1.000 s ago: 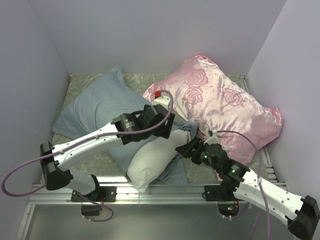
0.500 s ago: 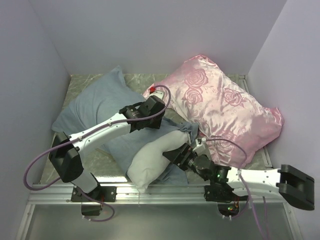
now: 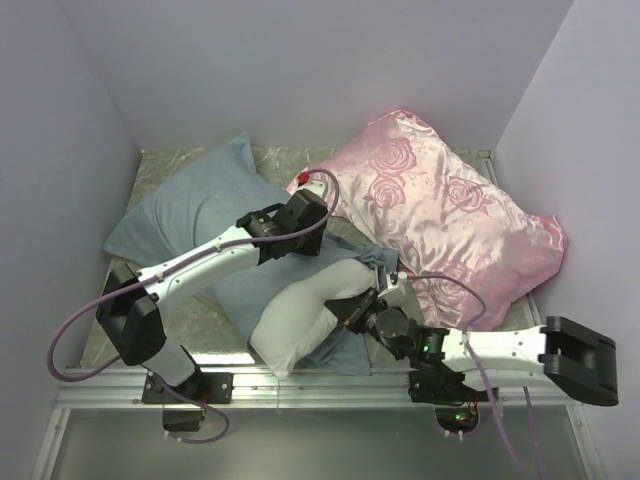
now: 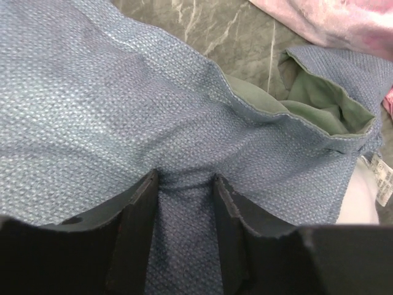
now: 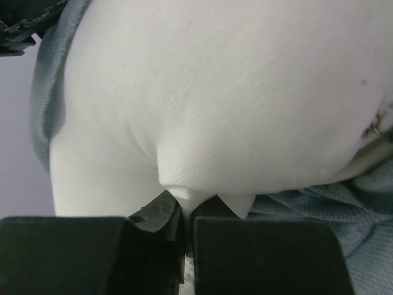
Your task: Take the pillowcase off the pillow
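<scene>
The grey-blue pillowcase (image 3: 190,215) lies at the left, its open end toward the middle. The white pillow (image 3: 300,315) sticks out of it toward the front edge. My left gripper (image 3: 318,243) is closed on a fold of the pillowcase near its opening. In the left wrist view the cloth (image 4: 123,92) is bunched between its tips (image 4: 184,178), and the mouth shows a green lining (image 4: 319,114). My right gripper (image 3: 352,312) pinches the pillow's edge. In the right wrist view it (image 5: 190,203) holds a fold of white fabric (image 5: 215,92).
A shiny pink rose-patterned pillow (image 3: 440,220) fills the back right, close to the right arm. Pale walls close in the left, back and right. A marbled table top (image 3: 190,325) shows at the front left. A metal rail (image 3: 300,385) runs along the near edge.
The right arm has swung low and leftward, drawing the white pillow toward the front edge. The left arm pulled back left with the pillowcase. More white pillow is exposed.
</scene>
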Controlling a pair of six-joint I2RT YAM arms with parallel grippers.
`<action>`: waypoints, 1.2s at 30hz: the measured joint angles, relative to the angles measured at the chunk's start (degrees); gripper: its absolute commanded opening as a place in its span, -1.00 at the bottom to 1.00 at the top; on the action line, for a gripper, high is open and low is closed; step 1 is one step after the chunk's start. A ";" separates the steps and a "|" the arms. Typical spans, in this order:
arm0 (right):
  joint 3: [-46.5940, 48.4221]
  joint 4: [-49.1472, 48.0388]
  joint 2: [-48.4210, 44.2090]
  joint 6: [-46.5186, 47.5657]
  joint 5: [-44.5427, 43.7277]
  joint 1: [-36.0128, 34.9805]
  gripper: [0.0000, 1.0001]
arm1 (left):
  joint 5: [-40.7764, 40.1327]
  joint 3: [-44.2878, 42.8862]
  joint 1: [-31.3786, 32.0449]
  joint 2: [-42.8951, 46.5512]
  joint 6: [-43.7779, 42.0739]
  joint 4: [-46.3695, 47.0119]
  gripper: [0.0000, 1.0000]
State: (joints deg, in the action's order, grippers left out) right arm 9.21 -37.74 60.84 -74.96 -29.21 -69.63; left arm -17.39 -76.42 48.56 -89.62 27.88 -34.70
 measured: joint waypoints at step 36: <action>92.59 83.49 5.68 39.28 -5.81 12.28 -1.00 | 18.14 15.61 -31.80 44.63 6.51 7.17 0.58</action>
State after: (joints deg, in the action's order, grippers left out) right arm 101.80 45.76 66.52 -35.68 -35.03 -57.34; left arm 0.75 -60.82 16.75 -44.99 34.39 -27.53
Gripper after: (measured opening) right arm 0.042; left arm 0.785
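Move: The right hand already has a shut grip on the white pillow; the pillow's bare bulk centres about 7 cm to its left, 2 cm back and slightly below. The pillowcase's open hem lies about 9 cm ahead and 10 cm right, 6 cm lower, with the pink pillow about 19 cm ahead and 23 cm right. The left hand's half-open fingers straddle a fold of the pillowcase, whose middle is about 17 cm left and 1 cm ahead, 6 cm down; the white pillow's bare part lies 15 cm back, 1 cm left. Upward in one long lift of about 35 cm, the right hand hauls the pinched white pillow, swinging right towards the pink pillow, easing partly back left and forward near the top, wrist turning some 40 degrees and grip kept shut. The left hand opens wider, lets go of the pillowcase and rises forward and left, then dips back and climbs again, ending about 18 cm to the left and 17 cm higher. ##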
